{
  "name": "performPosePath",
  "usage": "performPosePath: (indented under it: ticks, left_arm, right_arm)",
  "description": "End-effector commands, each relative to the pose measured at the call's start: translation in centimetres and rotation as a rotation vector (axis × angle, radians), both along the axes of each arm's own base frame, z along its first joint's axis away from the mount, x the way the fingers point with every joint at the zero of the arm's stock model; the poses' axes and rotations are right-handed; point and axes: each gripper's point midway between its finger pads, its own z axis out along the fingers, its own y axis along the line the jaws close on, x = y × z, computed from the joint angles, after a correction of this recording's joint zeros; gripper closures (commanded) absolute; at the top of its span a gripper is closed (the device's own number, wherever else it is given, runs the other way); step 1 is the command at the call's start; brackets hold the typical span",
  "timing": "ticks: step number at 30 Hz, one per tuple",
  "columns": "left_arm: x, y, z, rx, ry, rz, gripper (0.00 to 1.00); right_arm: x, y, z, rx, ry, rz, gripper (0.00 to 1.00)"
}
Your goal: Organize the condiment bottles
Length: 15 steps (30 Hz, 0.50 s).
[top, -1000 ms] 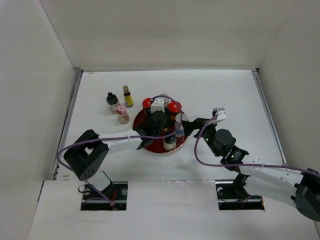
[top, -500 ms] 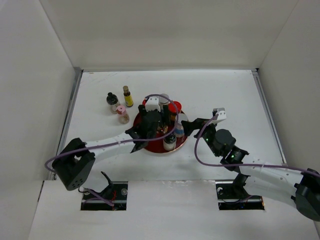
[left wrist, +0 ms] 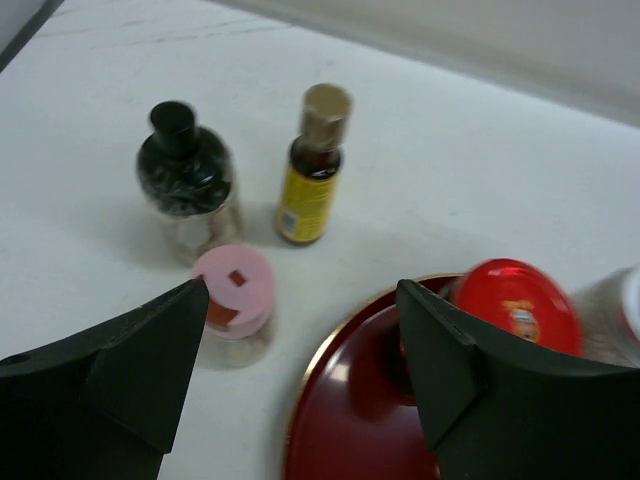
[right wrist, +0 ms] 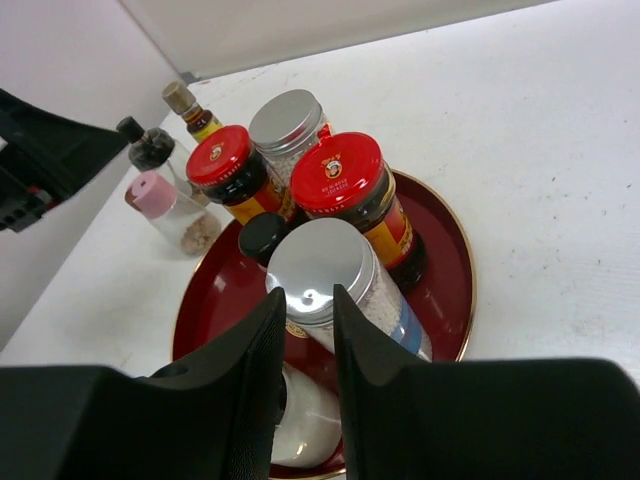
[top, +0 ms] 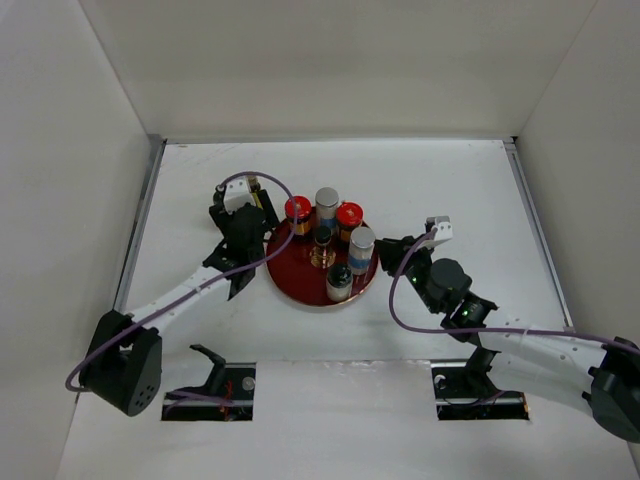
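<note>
A round dark-red tray [top: 288, 283] holds two red-capped jars [top: 298, 208] [top: 349, 213], two silver-capped shakers [top: 327, 198] [top: 361, 240] and two black-capped bottles [top: 323, 235] [top: 339, 280]. Left of the tray, on the table, stand a black-capped bottle [left wrist: 180, 165], a slim yellow bottle [left wrist: 315, 170] and a pink-capped jar [left wrist: 232, 290]. My left gripper [left wrist: 300, 290] hangs open over the tray's left rim [left wrist: 310, 380], just short of the pink-capped jar, holding nothing. My right gripper [right wrist: 307, 293] is slightly open and empty, just right of the nearer shaker [right wrist: 335, 275].
White walls close in the table on the left, back and right. The table's raised left edge [top: 140, 225] runs close to the three loose bottles. The right arm [top: 450, 290] lies across the table right of the tray.
My left gripper opened and swung left from above the tray to the loose bottles; a silver-capped shaker now shows between the red-capped jars. My right gripper's jaws closed partway.
</note>
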Motion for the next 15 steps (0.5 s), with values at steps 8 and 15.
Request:
performPosePath:
  ticks: [8, 15]
  left_arm:
    - [2.4, 3.4, -5.3, 0.056, 0.161, 0.117, 0.25]
    - [4.3, 4.4, -6.3, 0.014, 0.158, 0.142, 0.27]
  right_arm:
    - [-0.1, -0.3, 2.0, 0.069, -0.052, -0.017, 0.27]
    - [0.1, 0.0, 1.7, 0.054, -0.045, -0.009, 0.23]
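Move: The pink-capped bottle stands about 4 cm ahead of the left gripper and 5 cm to its left, its middle some 14 cm below. The dark-capped bottle is roughly 5 cm farther out and 4 cm left of it; the yellow-labelled bottle stands about 8 cm beyond it and 3 cm to its right. The near red-lidded jar on the tray is 12 cm to its right. From the right gripper, the pink-capped bottle lies about 13 cm ahead, 30 cm left and 15 cm lower. Bring the left gripper down about 10 cm and some 5 cm to the left, easing slightly forward, onto the pink-capped bottle until its cap shows between the still-open fingertips. Tip the fingers down some 15 degrees as you sink and turn them a little counter-clockwise; don't close yet. Keep the right arm where it is and spread its empty fingers. ##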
